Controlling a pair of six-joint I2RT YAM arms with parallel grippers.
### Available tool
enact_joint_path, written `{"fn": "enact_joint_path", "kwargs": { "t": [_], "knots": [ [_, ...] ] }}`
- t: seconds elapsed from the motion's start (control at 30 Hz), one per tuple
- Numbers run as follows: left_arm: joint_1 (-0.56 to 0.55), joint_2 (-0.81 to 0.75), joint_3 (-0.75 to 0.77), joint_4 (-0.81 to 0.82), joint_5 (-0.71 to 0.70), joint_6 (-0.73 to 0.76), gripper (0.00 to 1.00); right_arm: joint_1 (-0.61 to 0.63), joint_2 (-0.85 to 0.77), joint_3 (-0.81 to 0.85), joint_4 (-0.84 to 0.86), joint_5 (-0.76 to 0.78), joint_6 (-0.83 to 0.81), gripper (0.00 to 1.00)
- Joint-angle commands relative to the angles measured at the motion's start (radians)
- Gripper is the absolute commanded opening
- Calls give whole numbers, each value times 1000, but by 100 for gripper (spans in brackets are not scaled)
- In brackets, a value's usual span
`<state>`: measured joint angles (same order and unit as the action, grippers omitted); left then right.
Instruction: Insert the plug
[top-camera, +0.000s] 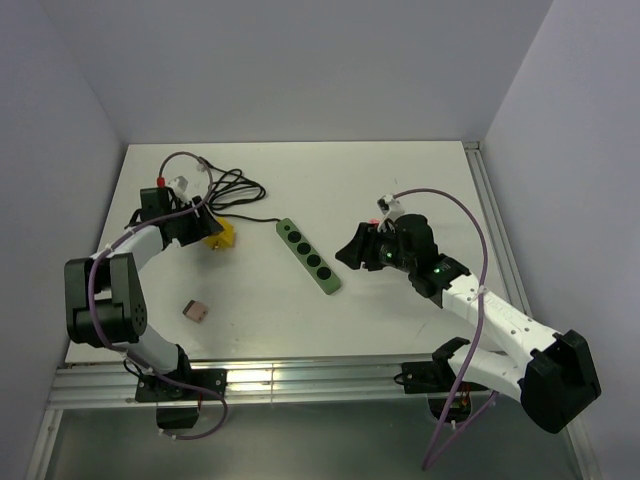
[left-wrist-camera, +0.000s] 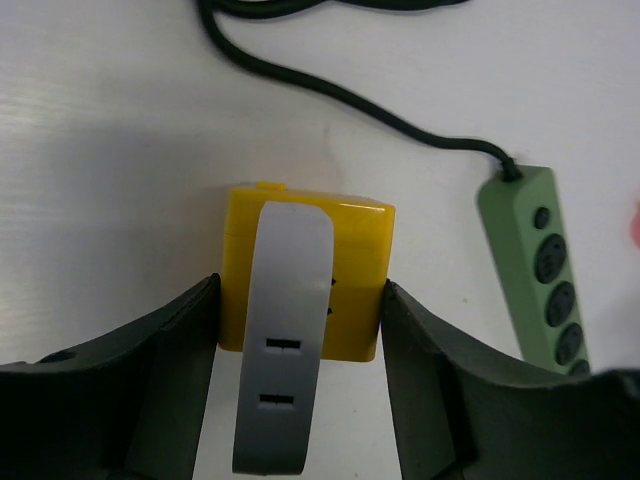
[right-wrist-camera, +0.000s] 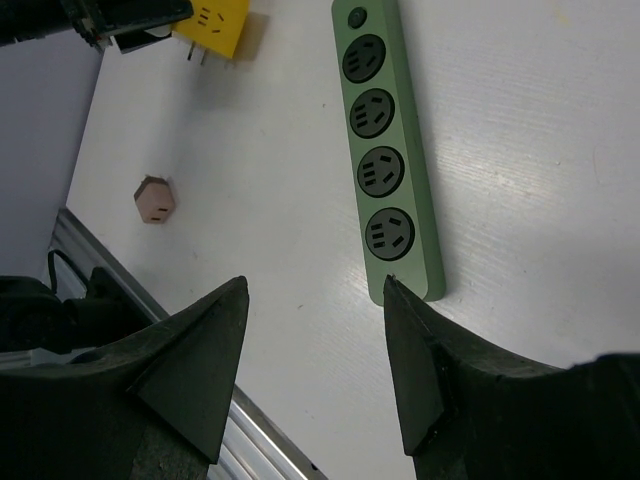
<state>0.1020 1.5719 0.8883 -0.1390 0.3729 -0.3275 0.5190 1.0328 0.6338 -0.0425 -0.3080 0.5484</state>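
The plug (left-wrist-camera: 355, 260) is a yellow block with a grey slotted strip lying across its top. It is held a little above the white table at the left (top-camera: 222, 237). My left gripper (left-wrist-camera: 300, 300) is shut on it, one black finger pressed against each side. The green power strip (top-camera: 308, 256) lies diagonally mid-table, its round sockets facing up (right-wrist-camera: 385, 150). My right gripper (right-wrist-camera: 315, 290) hovers open over the table at the strip's near end, holding nothing; its right fingertip lines up with the strip's end corner. In the top view the right gripper (top-camera: 352, 250) sits just right of the strip.
The strip's black cable (top-camera: 235, 190) coils behind the left gripper and runs to the strip's far end (left-wrist-camera: 330, 90). A small pink hexagonal piece (top-camera: 195, 311) lies near the table's front left. A metal rail (top-camera: 300, 378) borders the near edge. Walls close in the sides and back.
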Motion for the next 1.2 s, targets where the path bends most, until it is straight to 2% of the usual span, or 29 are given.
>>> {"fn": "enact_joint_path", "kwargs": {
  "t": [0.0, 0.13, 0.2, 0.4, 0.5, 0.6, 0.63, 0.7, 0.73, 0.83, 0.9, 0.93, 0.97, 1.17],
  "knots": [
    [28, 65, -9, 114, 242, -54, 0, 3, -25, -2, 38, 3, -8, 63],
    [65, 122, -35, 203, 424, -84, 0, 3, -22, -6, 38, 3, -8, 63],
    [71, 154, -32, 219, 458, -76, 0, 1, -16, -9, 38, 1, -5, 63],
    [82, 217, -26, 220, 506, -74, 0, 1, -16, -13, 38, 6, -10, 63],
    [90, 226, -28, 185, 486, -59, 5, 1, -20, -13, 39, 14, -13, 63],
    [93, 232, -15, 142, 434, -44, 22, 1, -20, -14, 39, 15, -18, 63],
    [94, 237, -12, 110, 429, -39, 31, 1, -19, -16, 38, 14, -18, 63],
    [100, 234, -9, 95, 396, -36, 39, 1, -19, -16, 39, 12, -18, 63],
    [99, 231, -9, 87, 385, -33, 48, 1, -16, -16, 38, 9, -16, 63],
    [102, 212, -15, 75, 339, -33, 63, 1, -17, -16, 38, 9, -18, 63],
    [102, 201, -12, 67, 321, -33, 69, 1, -20, -17, 38, 12, -18, 63],
    [102, 203, -11, 67, 327, -31, 91, 1, -23, -17, 39, 12, -18, 63],
    [103, 204, -8, 61, 325, -30, 99, 1, -23, -17, 38, 14, -18, 63],
    [123, 192, -9, 47, 313, -38, 99, 1, -22, -16, 38, 15, -16, 63]
  ]
}}
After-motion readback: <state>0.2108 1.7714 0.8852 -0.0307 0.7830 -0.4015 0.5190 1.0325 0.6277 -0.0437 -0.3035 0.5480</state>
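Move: The yellow adapter, with the white plug joined to it, is already pinched in the left hand; the table spot it is taken to lies about 4 cm to the right, level fore-and-aft and some 4 cm below. From the left hand, the green power strip's middle is about 21 cm right and 6 cm back, and the coiled cable about 4 cm right and 13 cm ahead. From the right hand, that spot is roughly 12 cm ahead, 30 cm left and 14 cm lower. The yellow adapter, still pinched with the white plug joined to it, is carried about 4 cm right towards the power strip and slightly down, while the left wrist rolls some 25 degrees, its left side dipping, and swings a little clockwise. After a short hold the left fingers open wide and let go of the adapter, the hand easing about 1.5 cm back left and as much down around it. ##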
